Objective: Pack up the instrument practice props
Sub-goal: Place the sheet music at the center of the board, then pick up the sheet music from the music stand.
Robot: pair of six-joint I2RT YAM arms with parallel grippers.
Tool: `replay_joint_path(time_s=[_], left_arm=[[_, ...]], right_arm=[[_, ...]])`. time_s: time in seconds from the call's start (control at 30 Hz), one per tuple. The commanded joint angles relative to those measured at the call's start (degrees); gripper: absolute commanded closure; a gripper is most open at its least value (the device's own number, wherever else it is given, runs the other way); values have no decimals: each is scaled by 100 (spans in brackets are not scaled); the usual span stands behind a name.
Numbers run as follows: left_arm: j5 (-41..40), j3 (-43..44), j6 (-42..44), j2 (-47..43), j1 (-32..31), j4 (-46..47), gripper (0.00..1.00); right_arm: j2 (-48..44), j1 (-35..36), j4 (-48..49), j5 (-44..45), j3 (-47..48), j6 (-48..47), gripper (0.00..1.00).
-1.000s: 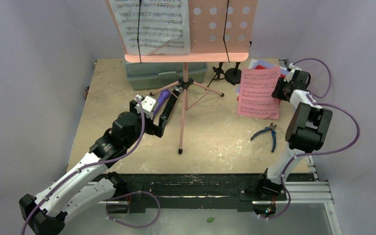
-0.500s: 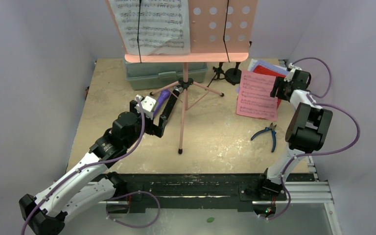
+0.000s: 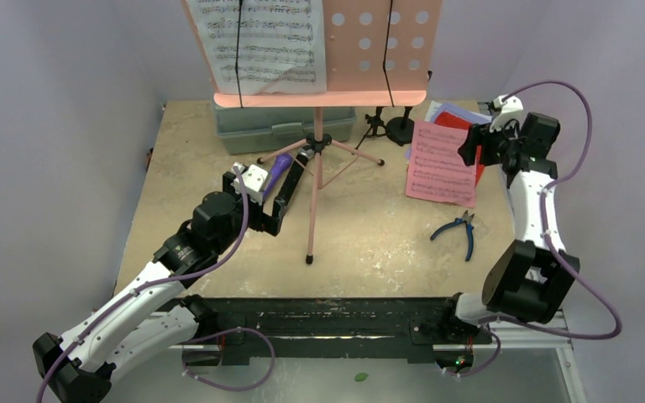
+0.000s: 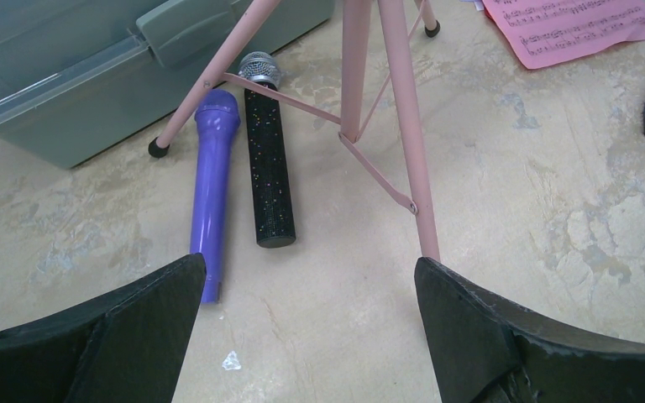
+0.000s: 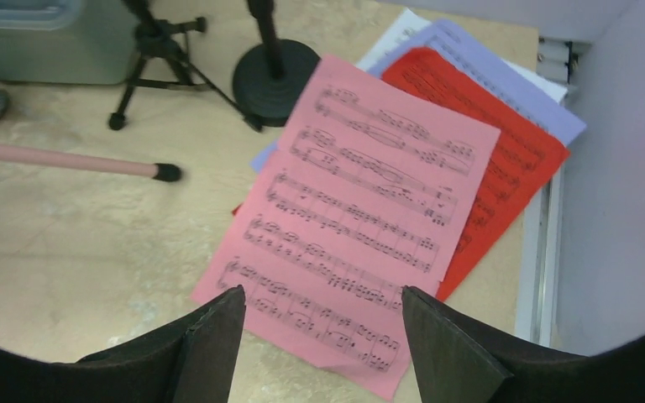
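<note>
The pink tripod (image 3: pixel 317 180) stands mid-table, its perforated tray (image 3: pixel 378 50) carrying a white sheet-music page (image 3: pixel 264 42). A purple microphone (image 4: pixel 212 185) and a black silver-headed microphone (image 4: pixel 266 159) lie side by side under its legs. My left gripper (image 4: pixel 311 277) hovers open just in front of them, empty. A pink music page (image 5: pixel 361 218) lies flat over red (image 5: pixel 504 168) and pale pages at the right. My right gripper (image 5: pixel 319 298) is open above the pink page's right edge, holding nothing. Two black mic mounts (image 5: pixel 155 50) (image 5: pixel 275 71) stand left of the pages.
A grey-green plastic case (image 3: pixel 284 126) sits at the back behind the tripod. Blue-handled pliers (image 3: pixel 462 228) lie on the table near the right arm. A metal rail (image 5: pixel 537 252) and a wall bound the table just right of the pages.
My right gripper has opened and let go of the pink page, which now lies flat on the pile. The right arm has risen. The left arm is unchanged.
</note>
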Motion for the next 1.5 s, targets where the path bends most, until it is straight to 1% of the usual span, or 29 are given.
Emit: replay_joint_path(time_s=[0.0,0.1,0.17,0.33,0.47,0.57,0.63,0.7,0.77,0.87,0.97,1.03,1.07,1.13,1.33,1.47], left_arm=[[61,58,-4,-28,44,147,5],[69,58,-14,-30,46,147,5],[70,50,-21,-30,50,154,5],[13,49,-6,17,59,147,5],[-33,47,-6,63,62,143,5],[-73,41,-2,107,72,147,5],[-128,45,10,147,76,146,5],[-192,41,15,183,76,141,5],[-255,34,27,218,82,138,5],[-334,23,29,265,85,138,5],[-421,1,29,329,78,147,5],[-479,-8,37,375,79,146,5],[-510,-12,39,396,79,143,5],[-568,-21,59,434,83,147,5],[-666,-62,78,437,81,175,5],[-719,-87,81,401,80,198,5]], right_arm=[[-646,4,-793,-989,-188,-558,28],[-1126,-4,-1167,-1348,-246,-814,27],[-1443,1,-1434,-1328,-249,-1010,26],[-2087,4,-2162,-1788,-61,-1415,19],[-2245,11,-2981,-2509,339,-1905,13],[-2223,65,-3753,-3111,730,-2463,9],[-2213,159,-4172,-3388,963,-2763,7],[-2249,317,-4406,-3546,1156,-2871,4],[-2293,601,-4417,-3592,1313,-2709,2],[-2315,1275,-4141,-3457,1541,-2205,2],[-2143,1707,-4114,-3501,1988,-1983,2],[-2000,1948,-4052,-3511,2348,-1850,1],[-1935,2246,-3999,-3470,2609,-1766,1],[-1774,2625,-3878,-3337,2985,-1621,1],[-1096,3711,-3917,-2852,4363,-1527,1],[-664,4297,-3807,-2574,5234,-1393,1]])
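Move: The white sheet music on the stand's board is far off to the right hand's left, about 55 cm, roughly 35 cm higher and some 5 cm back. The board's bare right half is nearer, about 37 cm left, 5 cm back and 33 cm up. Some 14 cm below the hand, the pink sheet lies 7 cm ahead and 6 cm left, the pliers 19 cm back. From the left hand the white sheet is about 13 cm ahead, 12 cm right and 34 cm up. The white sheet music and the board's right end are what the right hand heads for, leaving the pink sheet already laid down: it draws back first, then swings left and climbs, nearly 45 cm in all, turning about 70 degrees counter-clockwise to point left while its part-open fingers spread fully. The left hand, wide open, eases down and a little forward. ##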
